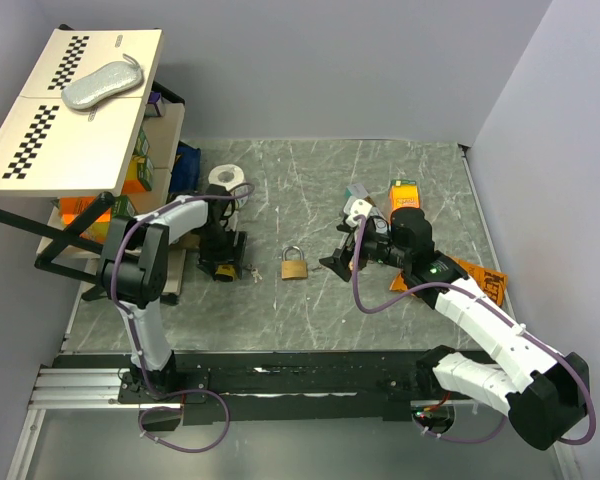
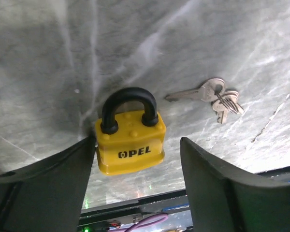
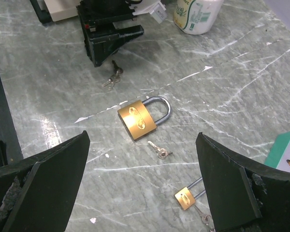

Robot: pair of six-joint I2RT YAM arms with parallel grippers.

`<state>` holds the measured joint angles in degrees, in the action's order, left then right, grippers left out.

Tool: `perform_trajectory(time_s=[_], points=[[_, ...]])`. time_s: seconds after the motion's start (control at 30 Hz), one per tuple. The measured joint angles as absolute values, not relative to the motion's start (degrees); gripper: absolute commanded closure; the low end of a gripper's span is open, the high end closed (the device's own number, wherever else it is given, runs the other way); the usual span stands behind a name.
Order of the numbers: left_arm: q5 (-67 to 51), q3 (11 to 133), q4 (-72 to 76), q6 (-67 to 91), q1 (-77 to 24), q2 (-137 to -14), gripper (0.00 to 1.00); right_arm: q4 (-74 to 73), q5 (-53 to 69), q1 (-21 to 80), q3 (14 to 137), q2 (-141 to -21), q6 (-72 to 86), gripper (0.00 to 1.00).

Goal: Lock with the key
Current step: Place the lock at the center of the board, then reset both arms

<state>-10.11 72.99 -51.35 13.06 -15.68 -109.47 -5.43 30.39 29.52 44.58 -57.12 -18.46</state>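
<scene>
A yellow padlock [image 2: 130, 140] with a black shackle lies on the marble table between my left gripper's [image 2: 137, 141] fingers. Its left side is against the left finger [image 2: 48, 183], and a gap separates it from the right finger. This gripper is open. A bunch of silver keys [image 2: 217, 96] lies just beyond the lock. A brass padlock [image 3: 137, 120] with its shackle closed lies mid-table, a small key [image 3: 159, 151] beside it. My right gripper [image 3: 142, 137] hovers open above them, holding nothing. A smaller long-shackle brass padlock [image 3: 186, 197] lies by its right finger.
A shelf rack topped by a checkered board [image 1: 75, 105] stands at the far left. A white labelled tub [image 1: 228, 178] sits behind the left gripper [image 1: 221, 262]. A grey and teal box, an orange box [image 1: 406, 190] and an orange packet [image 1: 480, 278] surround the right arm.
</scene>
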Motion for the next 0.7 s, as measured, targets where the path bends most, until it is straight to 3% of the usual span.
perform_trajectory(time_s=[0.3,0.33,0.37,0.7], points=[[-10.3,73.5,-51.8,13.2,-16.2,-109.5,0.16,-5.5,30.5,29.3,44.6,-57.6,-18.4,0.01],[-10.4,73.6,-51.9,13.2,-16.2,-109.4,0.14,-5.6,30.5,29.3,44.7,-57.6,-18.4,0.01],[-10.4,73.8,-51.9,13.1,-16.2,-109.3,0.0,-5.6,30.4,29.3,44.7,-57.6,-18.3,0.01],[-10.2,85.0,-48.6,10.1,-16.2,-100.1,0.04,-5.6,29.8,25.2,45.6,-57.5,-13.4,0.01]])
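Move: The yellow padlock lies flat on the board, right between the left gripper's fingertips, its middle barely 1 cm below them. Its keys are about 5 cm to the right and 1 cm ahead. The big brass padlock lies some 14 cm to the right and 1 cm ahead, and the white roll stands about 17 cm straight ahead. From the right gripper, the yellow padlock is roughly 20 cm left, 4 cm ahead and 22 cm below. Spread the left gripper's fingers from mostly open to fully open around the yellow padlock, staying low at first, then climb away with quickening speed, about 11 cm up and 8 cm forward towards the white roll. Swing the fingertips forward some 25 degrees on the way. Late on, ease the open right gripper a couple of centimetres forward and to the right, turning slightly clockwise. ##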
